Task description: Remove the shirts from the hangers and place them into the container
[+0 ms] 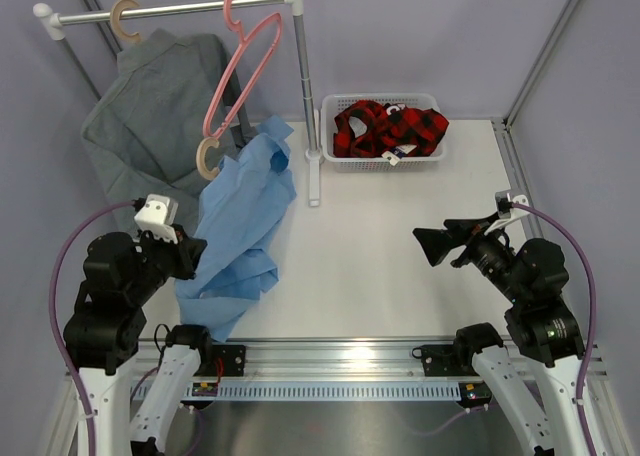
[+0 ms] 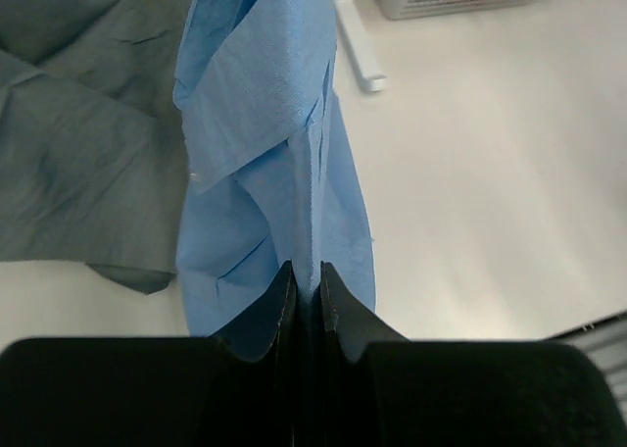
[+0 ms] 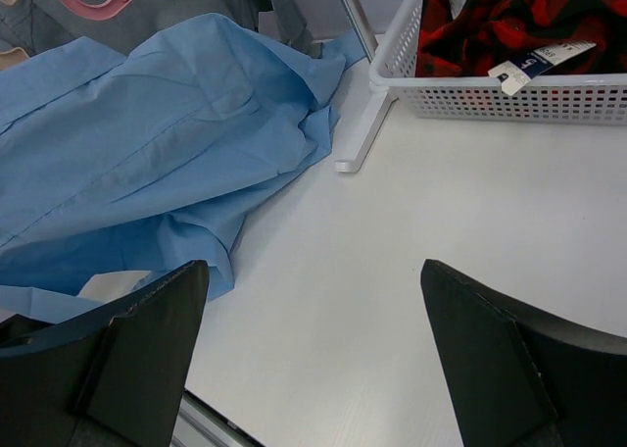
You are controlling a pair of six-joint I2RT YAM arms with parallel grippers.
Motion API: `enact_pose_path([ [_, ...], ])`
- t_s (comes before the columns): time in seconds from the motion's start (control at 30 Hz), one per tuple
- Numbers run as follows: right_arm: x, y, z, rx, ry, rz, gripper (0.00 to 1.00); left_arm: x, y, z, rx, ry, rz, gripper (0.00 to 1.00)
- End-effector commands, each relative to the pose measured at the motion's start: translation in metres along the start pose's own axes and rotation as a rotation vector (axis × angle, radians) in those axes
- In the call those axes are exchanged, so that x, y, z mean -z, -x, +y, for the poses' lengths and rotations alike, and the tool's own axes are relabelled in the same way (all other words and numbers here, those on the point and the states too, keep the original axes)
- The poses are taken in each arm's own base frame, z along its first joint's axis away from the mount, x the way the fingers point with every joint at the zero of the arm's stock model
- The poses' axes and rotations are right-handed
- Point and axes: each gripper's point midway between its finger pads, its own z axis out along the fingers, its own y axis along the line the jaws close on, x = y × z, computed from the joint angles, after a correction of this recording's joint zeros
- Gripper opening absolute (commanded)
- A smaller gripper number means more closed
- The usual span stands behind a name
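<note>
The light blue shirt (image 1: pixel 245 216) (image 3: pixel 147 143) trails from near the rack down onto the table. My left gripper (image 1: pixel 195 256) (image 2: pixel 308 271) is shut on a fold of it (image 2: pixel 265 124). A tan hanger hook (image 1: pixel 208 159) shows beside the shirt's upper edge, at the low corner of the bare pink hanger (image 1: pixel 240 71) on the rail. I cannot tell whether that tan hanger is inside the shirt. The grey shirt (image 1: pixel 150 116) (image 2: pixel 69 153) hangs from another tan hanger (image 1: pixel 125 21). The red-and-black plaid shirt (image 1: pixel 390 126) (image 3: pixel 509 16) lies in the container (image 1: pixel 385 161) (image 3: pixel 490 99). My right gripper (image 1: pixel 432 244) (image 3: pixel 313 290) is open over bare table.
The white rack post (image 1: pixel 305 86) rises between the blue shirt and the basket, and its foot (image 1: pixel 313 181) (image 3: pixel 358 143) runs along the table. The rail (image 1: pixel 170 11) spans the back left. Walls close in the sides and back.
</note>
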Motion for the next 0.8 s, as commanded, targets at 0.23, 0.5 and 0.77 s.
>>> enact_pose_path([
  [0.23, -0.002, 0.009, 0.005, 0.029, 0.022, -0.015, 0.99, 0.038, 0.049, -0.080, -0.126, -0.435, -0.127, 0.00],
  [0.5, -0.001, 0.013, 0.005, 0.033, 0.012, -0.010, 0.99, 0.072, 0.144, -0.120, -0.189, -0.625, -0.276, 0.00],
  [0.77, -0.003, 0.018, 0.005, 0.032, 0.003, -0.012, 0.99, 0.065, 0.200, -0.138, -0.174, -0.757, -0.303, 0.00],
])
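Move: Ahead and to the right of the left hand, which already holds the blue shirt with its wooden hanger, the clear table between the arms lies about 5 cm forward, 27 cm right and 29 cm below. The pink hanger is roughly 24 cm ahead, 9 cm right and 12 cm higher; the container some 33 cm ahead, 34 cm right, 25 cm down. From the right hand the clear table is about 2 cm forward, 14 cm left, 31 cm down. Hoisting the blue shirt, the left hand keeps its pinch on the cloth, first sliding right and a little back, then climbing steeply while still going right: about 20 cm up and 9 cm right in all. The wrist swings some 35 degrees clockwise, and the fingers, pointing down at first, tip up towards level. ##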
